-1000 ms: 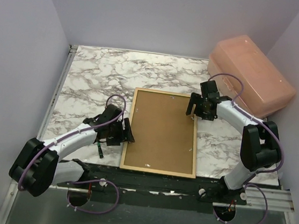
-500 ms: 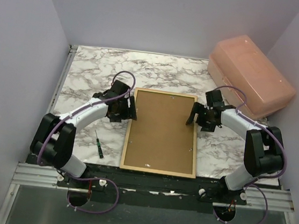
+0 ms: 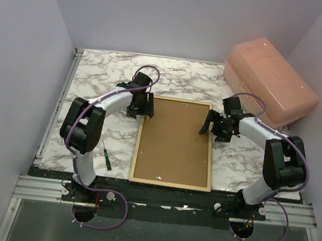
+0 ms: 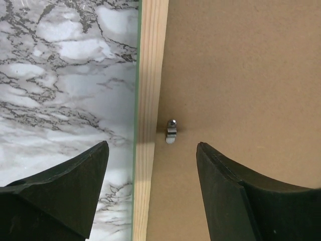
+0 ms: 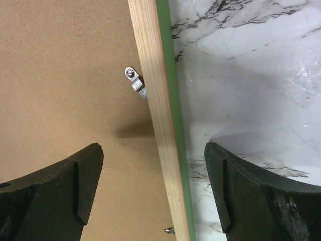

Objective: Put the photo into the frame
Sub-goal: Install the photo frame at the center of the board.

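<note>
The frame (image 3: 169, 184) lies face down on the marble table, pale wood rails up, with a brown backing board (image 3: 175, 139) filling it. The photo is hidden. My left gripper (image 3: 140, 111) hovers at the frame's far left corner. In the left wrist view it (image 4: 152, 150) is open, straddling the left rail (image 4: 149, 100) just short of a small metal clip (image 4: 171, 131). My right gripper (image 3: 209, 128) is over the right rail's far part. In the right wrist view it (image 5: 153, 150) is open across the rail (image 5: 155, 100), whose green edge shows, near another clip (image 5: 135, 80). Nothing is held.
A small green-handled screwdriver (image 3: 106, 156) lies on the table left of the frame. A large pink plastic box (image 3: 270, 80) stands at the back right, close behind the right arm. Purple walls enclose the table on three sides.
My left arm swung from beside the frame's near left side up to its far left corner, uncovering the screwdriver. The right gripper shifted slightly toward me along the right rail.
</note>
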Controlling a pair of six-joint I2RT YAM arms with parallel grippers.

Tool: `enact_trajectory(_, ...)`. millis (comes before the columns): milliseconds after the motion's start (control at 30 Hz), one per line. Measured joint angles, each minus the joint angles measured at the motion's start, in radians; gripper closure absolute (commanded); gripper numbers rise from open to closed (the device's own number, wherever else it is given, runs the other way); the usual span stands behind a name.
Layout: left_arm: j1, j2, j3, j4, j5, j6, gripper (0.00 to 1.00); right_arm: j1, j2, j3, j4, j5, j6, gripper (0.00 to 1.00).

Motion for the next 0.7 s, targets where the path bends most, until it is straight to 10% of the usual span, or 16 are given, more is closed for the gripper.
enact_trajectory(400, 0.002, 0.134, 0.114, -0.067, -0.031, 0.038, 0.4, -0.006, 0.002, 0.0, 0.0, -0.009, -0.001, 0.1)
enact_trajectory(700, 0.0, 0.135, 0.114, -0.053, -0.021, 0.05, 0.81, -0.011, 0.002, 0.0, -0.001, -0.009, -0.001, 0.1)
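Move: The frame's left rail runs about 2 cm below the left hand's open fingers, neither left nor right of the hand point, with a small metal clip just inside it, roughly 1 cm ahead and 2 cm to the right. The frame's far left corner is some 11 cm ahead; the middle of the brown backing board lies about 15 cm right and 10 cm back. From the right hand, that stretch of left rail is about 30 cm left and 5 cm ahead. Around the frame's left rail and its clip, the left hand sinks a little over 2 cm, easing about 1.5 cm forward and tipping some 5 degrees. It then stays there while the fingers close to roughly half their former gap, one coming up against the rail's outer side, the other just beyond the clip on the board side. ##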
